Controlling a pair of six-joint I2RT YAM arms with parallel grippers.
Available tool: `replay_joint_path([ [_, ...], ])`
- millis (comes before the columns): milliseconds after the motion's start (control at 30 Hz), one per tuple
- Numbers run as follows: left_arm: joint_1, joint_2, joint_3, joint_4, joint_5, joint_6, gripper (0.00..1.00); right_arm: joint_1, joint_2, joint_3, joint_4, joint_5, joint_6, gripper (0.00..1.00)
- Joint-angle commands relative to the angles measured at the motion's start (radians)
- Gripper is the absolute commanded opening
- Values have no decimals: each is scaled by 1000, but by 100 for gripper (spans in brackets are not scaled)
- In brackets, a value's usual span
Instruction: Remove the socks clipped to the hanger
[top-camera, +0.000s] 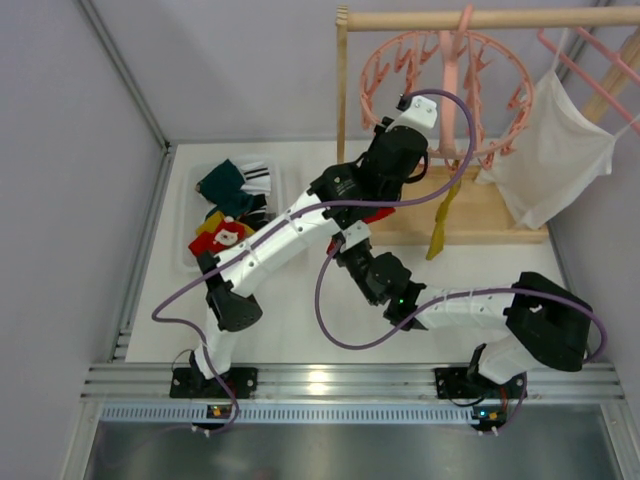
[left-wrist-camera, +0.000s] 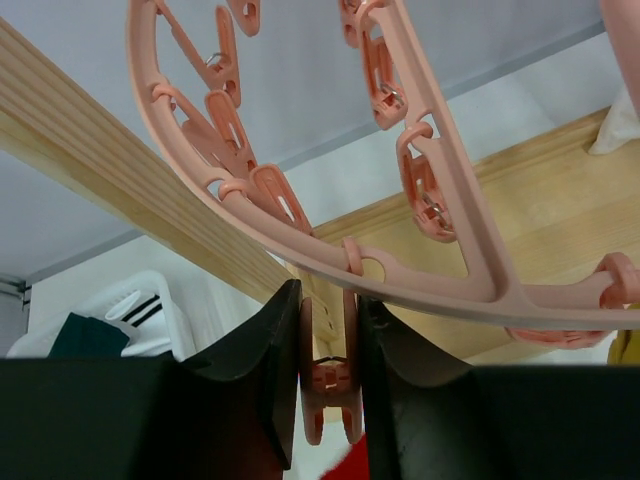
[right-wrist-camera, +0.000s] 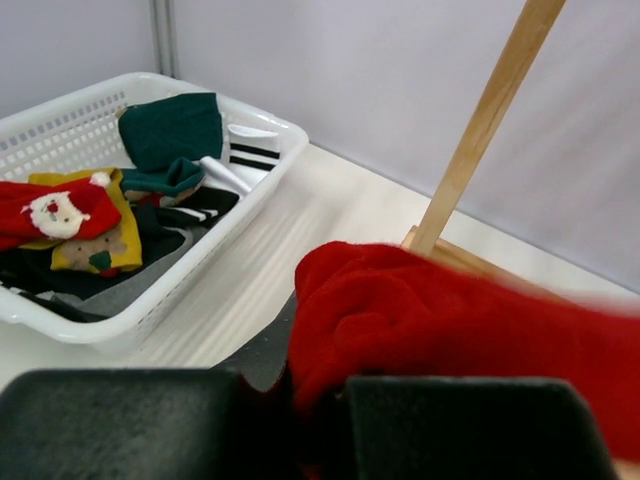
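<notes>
The round pink hanger (top-camera: 445, 95) hangs from the wooden rail. My left gripper (left-wrist-camera: 329, 310) reaches up under its ring (left-wrist-camera: 440, 250). Its jaws press on both handles of one pink peg (left-wrist-camera: 331, 385), and a bit of red sock (left-wrist-camera: 352, 466) shows just below that peg. My right gripper (right-wrist-camera: 320, 400) is shut on a bunched red sock (right-wrist-camera: 430, 320) well above the table; in the top view it (top-camera: 352, 255) sits under the left arm. A mustard sock (top-camera: 440, 225) dangles from the hanger's near right side.
A white basket (top-camera: 192, 180) at the left holds teal (right-wrist-camera: 170, 130), red, yellow and striped socks. The wooden rack's base (top-camera: 490, 215) and upright (right-wrist-camera: 480, 130) stand behind. A white shirt (top-camera: 555, 150) hangs at the right on another hanger.
</notes>
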Motion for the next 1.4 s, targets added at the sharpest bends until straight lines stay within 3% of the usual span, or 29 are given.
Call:
replay_joint_path([
  [0,14,3,49,32,-24,6,24,26,-41,-25,59,-2,-4,0],
  [133,14,-10,38,30,-8,-14,22,29,-86,-82,62,-2,26,0],
  [167,14,-17,12,32,1,-14,34,31,-113,-99,60,-8,50,0],
  [267,14,-57,-38,30,28,-60,56,32,-193,-177,39,-80,118,0],
  [467,14,-171,-105,30,7,-120,74,32,-375,-310,-135,-179,256,0],
  [567,12,-258,-176,30,-22,-149,89,31,-435,-338,-202,-177,328,0],
  [600,14,-286,-234,30,-33,-171,98,29,-442,-332,-230,-179,334,0],
  [700,14,-416,-350,27,-65,-207,98,20,-442,-299,-319,-203,349,0],
  [833,12,-614,-642,26,-122,-296,98,1,-402,-240,-360,-274,375,0],
  [933,14,-786,-854,21,-148,-370,98,-23,-330,-164,-376,-367,382,0],
  [1033,18,-950,-971,-35,-189,-456,98,-26,-227,-52,-403,-438,359,0],
  [1233,57,-1183,-1122,-204,-264,-580,98,-52,73,285,-504,-591,343,0],
  [1367,69,-1322,-1171,-256,-307,-605,98,-66,341,609,-567,-642,329,0],
])
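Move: The white basket, where the red sock is bound, lies some 27 cm left and 12 cm ahead of my right hand, about 18 cm lower. That sock is already in my right fingers, trailing a few centimetres ahead and right. From my left hand the basket is roughly 38 cm left, 2 cm farther out and 33 cm down. The emptied clip sits between the left fingertips; the yellow sock hangs about 11 cm right, level fore-and-aft, 8 cm lower. I spread my left fingers wide off the hanger clip and swing that hand about 31 cm left and 15 cm back, clear of the hanger, turning counter-clockwise. Keeping the red sock pinched, my right hand draws back, down and slightly right, then sweeps left some 17 cm and a little forward and up towards the basket, turning counter-clockwise about 30 degrees and tipping down. ##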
